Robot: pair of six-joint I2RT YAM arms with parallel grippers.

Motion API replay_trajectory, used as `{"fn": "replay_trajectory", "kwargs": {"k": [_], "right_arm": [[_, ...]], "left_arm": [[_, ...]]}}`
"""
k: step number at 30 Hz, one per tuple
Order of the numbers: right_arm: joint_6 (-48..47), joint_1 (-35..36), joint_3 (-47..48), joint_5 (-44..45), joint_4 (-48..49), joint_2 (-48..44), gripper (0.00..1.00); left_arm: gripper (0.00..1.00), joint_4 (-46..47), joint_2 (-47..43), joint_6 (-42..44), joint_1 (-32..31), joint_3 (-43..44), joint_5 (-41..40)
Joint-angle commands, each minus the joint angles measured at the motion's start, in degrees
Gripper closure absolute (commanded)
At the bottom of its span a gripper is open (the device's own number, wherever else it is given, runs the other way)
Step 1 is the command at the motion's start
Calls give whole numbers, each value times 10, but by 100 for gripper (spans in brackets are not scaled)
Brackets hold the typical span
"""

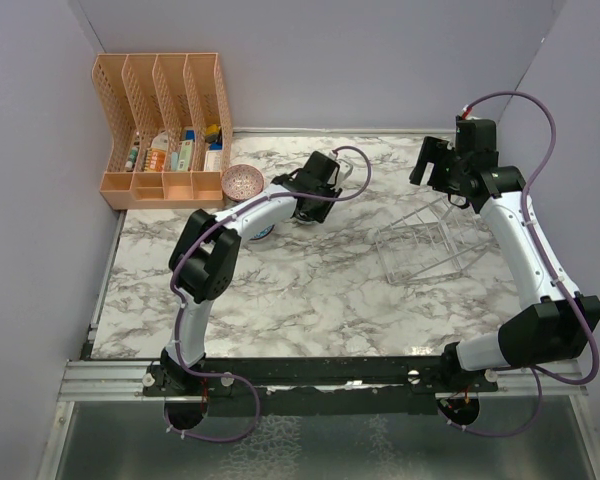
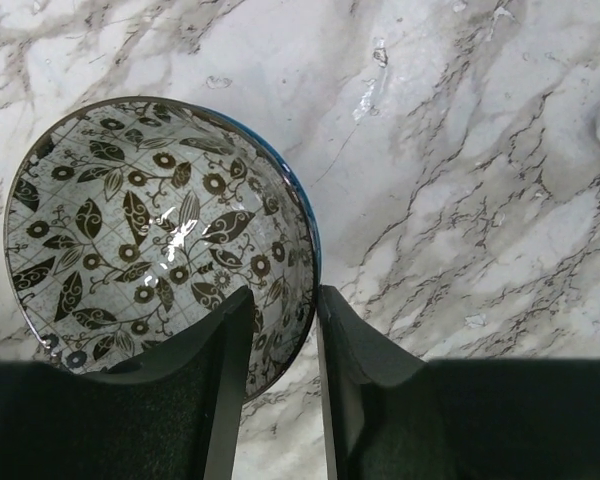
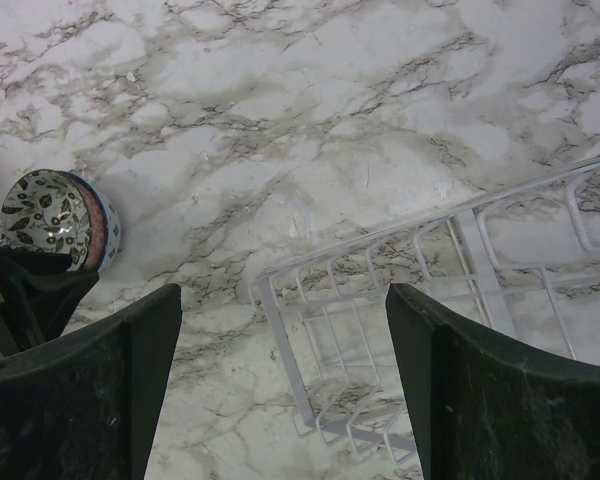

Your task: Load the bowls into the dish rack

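A bowl (image 2: 150, 230) with a black-and-white leaf pattern inside and a blue outside rests on the marble table (image 2: 460, 150). My left gripper (image 2: 284, 292) straddles its near rim. One finger is over the inside and the other outside, with a gap showing, so it is open. From above, this bowl (image 1: 263, 232) peeks out under the left gripper (image 1: 285, 218). A pink-red bowl (image 1: 243, 181) sits near the organizer. The clear wire dish rack (image 1: 425, 245) (image 3: 285, 345) lies skewed at centre right. My right gripper (image 3: 283, 290) (image 1: 430, 165) hangs open above the rack's end.
An orange slotted organizer (image 1: 165, 125) holding small items stands at the back left corner. Grey walls close in the table on the left, back and right. The left arm's elbow (image 1: 205, 262) rises over the left middle of the marble.
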Motion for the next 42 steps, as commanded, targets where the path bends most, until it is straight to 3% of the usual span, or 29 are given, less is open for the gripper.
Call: {"fn": "replay_trajectory", "kwargs": {"k": [1,13,14,31,38,42], "right_arm": [[-1,-3,-3,-7,16,-15,17],[-2,-3,-5,-1,16,-17,16],[-2,-3,-5,-1,16,-17,16],[22,-3,45,-28,2,-15,17],[45,-3,105,-31,-16,-21,18],[58,-3,132,-32,-26,-26,19]], "left_arm": [[71,17,-22,-5,-1,1,13],[94,6,-20,0,-1,29,15],[100,4,-21,0,-1,31,14],[100,20,-95,21,-1,52,-11],[100,59,-143,-36,0,38,16],[100,109,-182,-122,4,8,77]]}}
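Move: The left gripper straddles the near right rim of the floral bowl, which sits nested in a blue one; its middle is about 3 cm ahead, 4 cm left and 2 cm below. The other blue bowl stands some 17 cm left and 1 cm back, the pink bowl 19 cm left and 7 cm ahead, the dish rack roughly 25 cm right and 6 cm back. For the right gripper the floral bowl is about 29 cm left, 6 cm ahead and 17 cm lower. Close the left fingers on the floral bowl's rim, pinch it with one finger inside and one outside, then lift it about 13 cm almost straight up, out of the blue bowl, swinging the fingertips up some 15 degrees late in the rise. Near the end, raise the empty, open right gripper about 7 cm, tipping its fingertips slightly up. ##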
